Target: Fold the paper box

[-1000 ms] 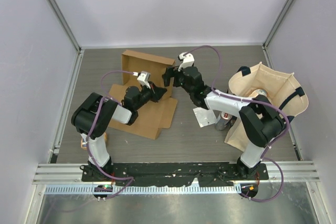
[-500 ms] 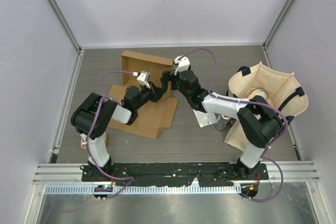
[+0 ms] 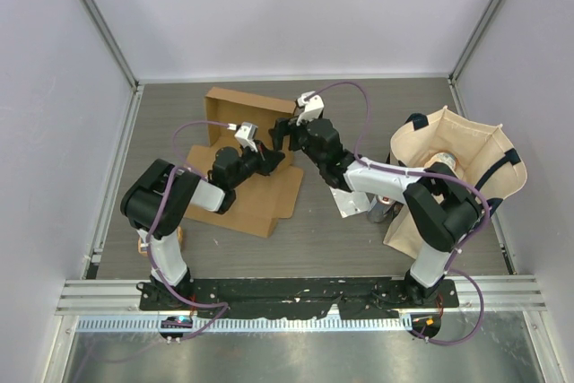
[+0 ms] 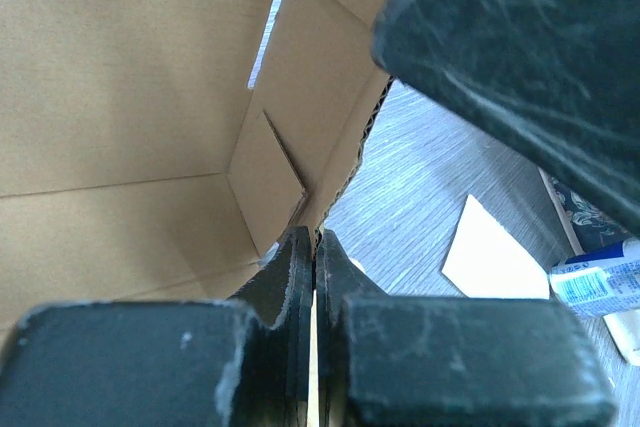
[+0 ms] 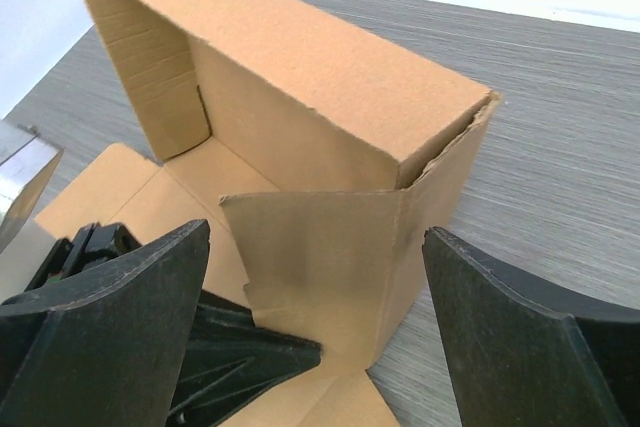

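Observation:
The paper box (image 3: 254, 195) is brown corrugated cardboard, partly folded: its back wall (image 3: 240, 107) stands up and its lid panel lies flat toward the arms. My left gripper (image 3: 272, 158) is shut on the edge of the box's right side flap (image 4: 330, 162), with the cardboard pinched between its fingers (image 4: 296, 267). My right gripper (image 3: 285, 132) is open and straddles the upright side flap (image 5: 320, 267) at the box's right corner, with a finger (image 5: 110, 317) on either side and apart from it. In the right wrist view, the left gripper (image 5: 235, 362) shows low beside that flap.
A beige cloth tote bag (image 3: 459, 161) with dark handles stands at the right. A white sheet (image 3: 348, 199) and a blue-labelled packet (image 4: 598, 279) lie on the grey table between box and bag. A small orange thing (image 3: 143, 242) sits by the left arm's base.
My right gripper has moved left and closer to the box's right corner, staying open. The left gripper has kept its hold on the flap.

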`<move>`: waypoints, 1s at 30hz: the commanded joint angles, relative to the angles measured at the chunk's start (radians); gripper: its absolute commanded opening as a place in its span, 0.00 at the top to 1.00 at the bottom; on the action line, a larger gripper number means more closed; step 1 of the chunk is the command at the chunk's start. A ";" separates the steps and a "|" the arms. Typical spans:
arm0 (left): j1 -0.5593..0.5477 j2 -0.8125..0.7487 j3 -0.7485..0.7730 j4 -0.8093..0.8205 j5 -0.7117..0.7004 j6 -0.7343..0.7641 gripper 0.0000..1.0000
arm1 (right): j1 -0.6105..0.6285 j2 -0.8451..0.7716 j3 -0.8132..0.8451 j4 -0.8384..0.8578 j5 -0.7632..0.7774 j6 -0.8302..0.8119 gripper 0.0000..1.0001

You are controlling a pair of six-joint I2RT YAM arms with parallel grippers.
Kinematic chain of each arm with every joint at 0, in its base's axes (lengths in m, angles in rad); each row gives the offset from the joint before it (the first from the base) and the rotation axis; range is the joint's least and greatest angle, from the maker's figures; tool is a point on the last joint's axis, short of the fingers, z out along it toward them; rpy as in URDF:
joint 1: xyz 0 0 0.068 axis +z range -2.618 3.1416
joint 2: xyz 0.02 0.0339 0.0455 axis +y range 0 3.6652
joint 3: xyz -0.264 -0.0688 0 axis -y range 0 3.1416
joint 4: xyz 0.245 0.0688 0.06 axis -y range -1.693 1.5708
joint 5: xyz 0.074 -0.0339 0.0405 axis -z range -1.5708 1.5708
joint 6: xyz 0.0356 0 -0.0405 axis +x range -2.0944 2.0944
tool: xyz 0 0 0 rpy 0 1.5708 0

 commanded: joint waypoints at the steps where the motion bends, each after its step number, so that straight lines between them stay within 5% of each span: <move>1: -0.001 -0.018 -0.006 -0.089 -0.028 0.012 0.99 | 0.024 0.016 0.083 -0.038 0.174 0.019 0.08; 7: -0.003 -0.025 -0.011 -0.093 -0.048 0.013 0.99 | 0.043 0.033 0.091 -0.021 0.212 0.006 0.11; 14: -0.006 -0.051 -0.033 -0.089 -0.099 -0.004 0.93 | 0.054 0.055 0.080 0.025 0.236 -0.011 0.28; 21: -0.004 -0.144 -0.105 -0.085 -0.180 -0.007 0.49 | 0.056 0.076 0.056 0.102 0.245 -0.055 0.34; 26: -0.003 -0.338 -0.212 -0.112 -0.312 -0.016 0.39 | 0.056 0.087 0.045 0.146 0.232 -0.112 0.35; 27: 0.000 -0.375 -0.227 -0.140 -0.354 -0.017 0.28 | 0.056 0.087 0.043 0.152 0.227 -0.118 0.35; 30: -0.001 -0.553 -0.252 -0.315 -0.586 -0.019 0.25 | 0.056 0.084 0.042 0.157 0.222 -0.130 0.36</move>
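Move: The side flap at the raised wall's right end is still pinched by its lower inner edge in the left fingers; its middle lies about 3 cm ahead of the left hand and 3 cm above it. From the open right hand the flap is some 3 cm ahead, 1 cm left and 5 cm lower. The raised wall's middle stands roughly 8 cm ahead and 7 cm left of the right hand, 8 cm below it; the flat base panel's middle is about 7 cm back, 10 cm left and 17 cm below. The left fingers let go of the side flap and spread wide, the hand drawing off about 7 cm left and 3 cm back over the base panel, dipping first, then rising, and turning some 15 degrees counter-clockwise. The right hand noses some 1.5 cm forward, dipping slightly and turning a little clockwise, and closes part-way around the flap and its corner, still well open. ##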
